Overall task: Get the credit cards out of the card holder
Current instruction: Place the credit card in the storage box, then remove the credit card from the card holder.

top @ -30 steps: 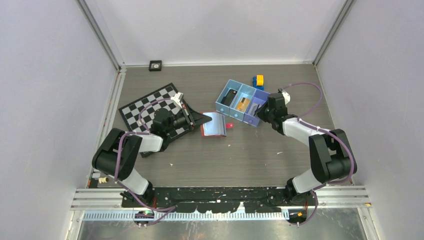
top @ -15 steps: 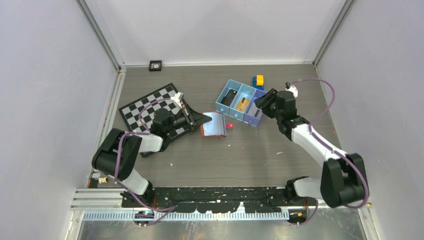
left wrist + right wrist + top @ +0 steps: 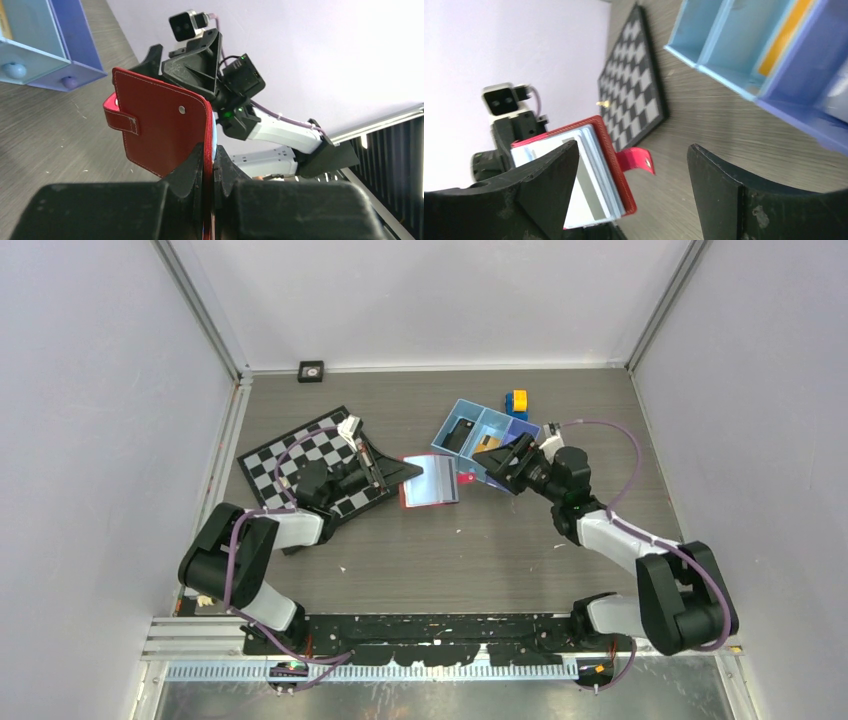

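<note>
The card holder [image 3: 432,486], a red wallet, is held up off the table with its pale lining facing up. My left gripper [image 3: 408,471] is shut on its edge; in the left wrist view the fingers [image 3: 192,167] pinch the red cover [image 3: 160,120]. My right gripper [image 3: 497,466] hangs open just right of the holder, its snap tab [image 3: 636,160] between the spread fingertips [image 3: 566,152]. A greyish strip [image 3: 589,192] shows inside the holder [image 3: 611,160]; I cannot tell whether it is a card. An orange-gold credit card [image 3: 487,444] lies in the blue tray's middle compartment.
The blue three-compartment tray [image 3: 450,418] sits behind the right gripper, a dark flat item [image 3: 461,430] in its left compartment. A checkerboard [image 3: 300,452] lies under the left arm. A yellow-and-blue toy [image 3: 516,402] stands behind the tray, and a small black square [image 3: 311,370] by the back wall.
The right gripper has opened, left the tray's right compartment and swung left to face the holder. The left gripper has raised and tilted the holder a little.
</note>
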Controlling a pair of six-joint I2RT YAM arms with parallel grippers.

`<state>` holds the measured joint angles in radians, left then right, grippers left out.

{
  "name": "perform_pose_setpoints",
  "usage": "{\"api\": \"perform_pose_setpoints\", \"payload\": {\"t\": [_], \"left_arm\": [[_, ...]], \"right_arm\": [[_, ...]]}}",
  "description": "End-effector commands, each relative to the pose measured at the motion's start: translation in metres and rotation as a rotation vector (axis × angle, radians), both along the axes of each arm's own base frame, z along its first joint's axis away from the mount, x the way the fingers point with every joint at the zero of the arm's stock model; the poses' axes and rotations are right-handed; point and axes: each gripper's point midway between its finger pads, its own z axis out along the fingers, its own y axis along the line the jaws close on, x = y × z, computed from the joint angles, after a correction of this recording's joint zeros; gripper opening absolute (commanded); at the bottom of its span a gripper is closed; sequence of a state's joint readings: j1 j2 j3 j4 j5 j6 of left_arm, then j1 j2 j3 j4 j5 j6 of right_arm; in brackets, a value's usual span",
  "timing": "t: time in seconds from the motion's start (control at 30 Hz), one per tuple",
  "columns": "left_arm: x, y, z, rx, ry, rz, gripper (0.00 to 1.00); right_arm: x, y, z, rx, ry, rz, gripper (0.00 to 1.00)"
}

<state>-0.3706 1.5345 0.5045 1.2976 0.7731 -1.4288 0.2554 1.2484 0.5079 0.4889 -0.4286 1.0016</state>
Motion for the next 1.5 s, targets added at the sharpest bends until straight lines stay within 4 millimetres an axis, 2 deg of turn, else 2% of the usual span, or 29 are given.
{"api": "perform_pose_setpoints", "payload": {"t": [0.0,0.1,0.17,0.37,0.57,0.73,0.83,1.03,1.17,1.33,1.47], "left_arm": [[-0.015,0.003,0.046,-0.083,-0.146,-0.043,0.00],[-0.016,0.004,0.051,-0.091,-0.153,-0.043,0.00],[-0.017,0.004,0.055,-0.098,-0.154,-0.048,0.00],[-0.022,0.006,0.067,-0.115,-0.180,-0.053,0.00],[-0.029,0.009,0.080,-0.130,-0.214,-0.053,0.00],[-0.032,0.010,0.086,-0.137,-0.230,-0.054,0.00],[-0.032,0.011,0.088,-0.139,-0.235,-0.053,0.00],[-0.028,0.011,0.086,-0.139,-0.230,-0.039,0.00],[-0.025,0.011,0.083,-0.136,-0.225,-0.026,0.00],[-0.017,0.009,0.070,-0.121,-0.201,-0.010,0.00],[-0.006,0.012,0.056,-0.102,-0.166,0.015,0.00]], "right_arm": [[-0.016,0.036,0.059,0.187,-0.213,0.191,0.84],[-0.027,0.053,0.063,0.210,-0.244,0.261,0.85],[-0.031,0.063,0.058,0.201,-0.243,0.284,0.85],[-0.036,0.077,0.050,0.213,-0.221,0.314,0.86],[-0.034,0.077,0.039,0.189,-0.207,0.280,0.87],[-0.040,0.079,0.053,0.271,-0.235,0.307,0.87],[-0.040,0.079,0.051,0.286,-0.228,0.300,0.87],[-0.053,0.085,0.073,0.413,-0.272,0.356,0.88],[-0.060,0.089,0.080,0.451,-0.262,0.380,0.88],[-0.070,0.088,0.098,0.481,-0.295,0.396,0.88],[-0.070,0.084,0.099,0.475,-0.302,0.375,0.88]]}}
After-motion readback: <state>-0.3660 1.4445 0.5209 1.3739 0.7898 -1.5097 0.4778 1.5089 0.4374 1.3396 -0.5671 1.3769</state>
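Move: To the right gripper's left and a little back, about 12 cm and 3 cm off, is the middle of the open card holder, a few centimetres above that hand. The storage box lies below, centred about 7 cm ahead, 2 cm right and 11 cm down; its purple compartment is around 8 cm right and 6 cm ahead. The left hand already pinches the card holder, whose middle is some 3 cm right and 1 cm back of it. Swinging left away from over the storage box towards the card holder's free side, the empty right hand covers about 9 cm, pauses, then draws back and climbs, some 6 cm each overall. It rolls left side up and turns counter-clockwise, each by 20 degrees or so, jaws staying wide open. The left hand keeps its pinch and lifts the holder about 5 cm, easing slightly back. ##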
